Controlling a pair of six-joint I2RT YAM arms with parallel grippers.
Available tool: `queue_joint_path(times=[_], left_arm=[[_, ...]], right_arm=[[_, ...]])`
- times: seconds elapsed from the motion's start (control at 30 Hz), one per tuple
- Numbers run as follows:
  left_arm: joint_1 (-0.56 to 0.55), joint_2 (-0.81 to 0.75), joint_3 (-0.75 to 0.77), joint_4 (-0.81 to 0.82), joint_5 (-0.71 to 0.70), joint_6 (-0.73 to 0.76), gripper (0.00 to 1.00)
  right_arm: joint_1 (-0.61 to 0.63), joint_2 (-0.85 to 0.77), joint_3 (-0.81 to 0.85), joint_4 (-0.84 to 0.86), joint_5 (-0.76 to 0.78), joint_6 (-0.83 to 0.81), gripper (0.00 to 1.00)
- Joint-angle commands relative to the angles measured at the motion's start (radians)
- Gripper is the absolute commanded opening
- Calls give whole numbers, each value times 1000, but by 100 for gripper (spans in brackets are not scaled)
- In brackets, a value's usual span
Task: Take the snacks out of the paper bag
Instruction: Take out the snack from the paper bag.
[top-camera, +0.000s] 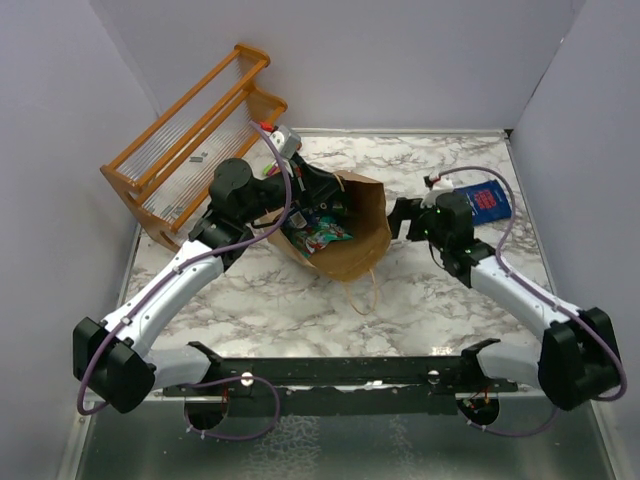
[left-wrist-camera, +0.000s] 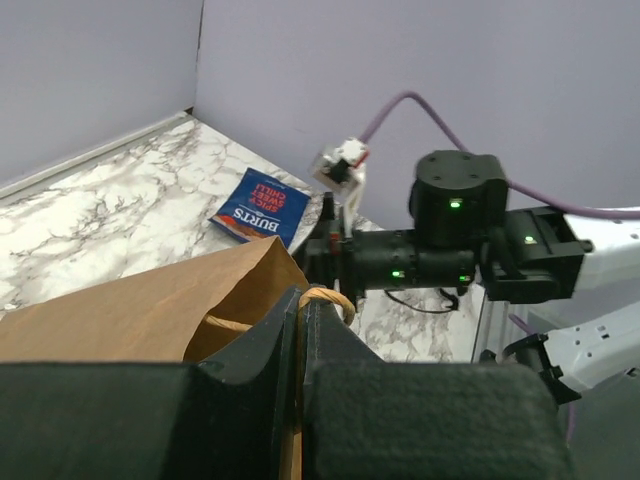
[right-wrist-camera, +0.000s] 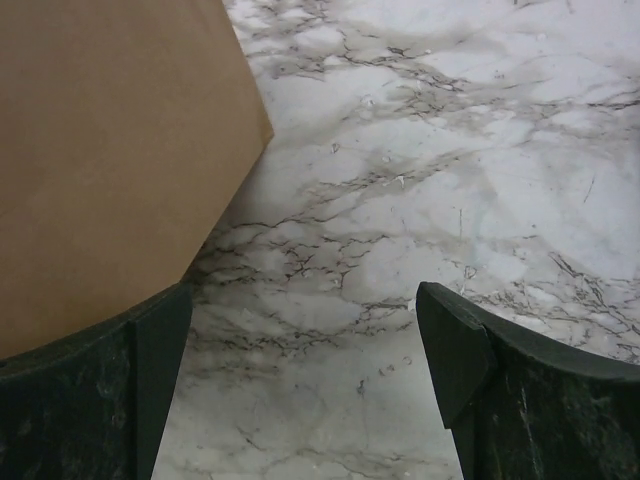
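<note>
The brown paper bag (top-camera: 358, 238) stands upright mid-table, its mouth facing up. Inside the mouth lie several snacks (top-camera: 318, 236), teal-green and red-pink. My left gripper (top-camera: 322, 203) is shut on a twisted handle at the bag's upper rim. A dark blue snack packet (top-camera: 488, 203) (left-wrist-camera: 262, 206) lies flat on the table at the back right. My right gripper (top-camera: 404, 218) (right-wrist-camera: 305, 320) hovers open over bare marble just right of the bag (right-wrist-camera: 110, 150) and holds nothing.
An orange wooden rack (top-camera: 195, 140) leans at the back left corner. Lilac walls enclose the marble table (top-camera: 300, 300) on three sides. The bag's other handle (top-camera: 368, 290) trails toward the near edge. The right arm (left-wrist-camera: 450, 240) reaches in from the near right corner.
</note>
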Motion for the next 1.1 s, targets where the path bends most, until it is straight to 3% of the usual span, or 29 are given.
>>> queue_joint_path(times=[0.0,0.07,0.37,0.47,0.57,0.63,0.87,1.07], left_arm=[[-9,-36,22,-16,-45,50,0],[-10,-35,17,-12,-48,53,0],[-11,-31,4,-5,-65,65,0],[-11,-27,4,-6,-62,62,0],[-11,-21,7,-4,-55,57,0],[-11,-18,7,-2,-52,54,0],[-11,-22,4,-6,-65,63,0],[-11,-31,3,5,-51,40,0]], right_arm=[[7,-209,-72,67,5,-23,95],[6,-280,-88,52,-17,-3,95],[8,-449,-44,55,-486,-18,90],[21,-456,11,51,-627,14,89],[87,-429,61,48,-667,61,89],[160,-398,85,47,-626,73,89],[474,-194,190,22,-175,4,80],[534,-19,189,65,234,-9,71]])
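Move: The snacks still inside the paper bag lie about 21 cm to the left of my open right hand, some 2 cm back and 5 cm lower. The bag's mouth is nearer, centred roughly 12 cm left, 6 cm back and 4 cm higher. The packet already taken out lies flat some 11 cm ahead, 24 cm right and 13 cm down. From my left hand, the snacks in the bag are about 30 cm below, 6 cm back and 4 cm left. I draw my empty right hand back and up clear of the bag's side, rising nearly 19 cm, then sweep it about 19 cm left around to the mouth, turning it some 40 degrees counter-clockwise. At the end it starts down and slightly forward over the opening, fingers narrowing a little but still well open, while my left hand keeps its pinch on the bag's handle. ##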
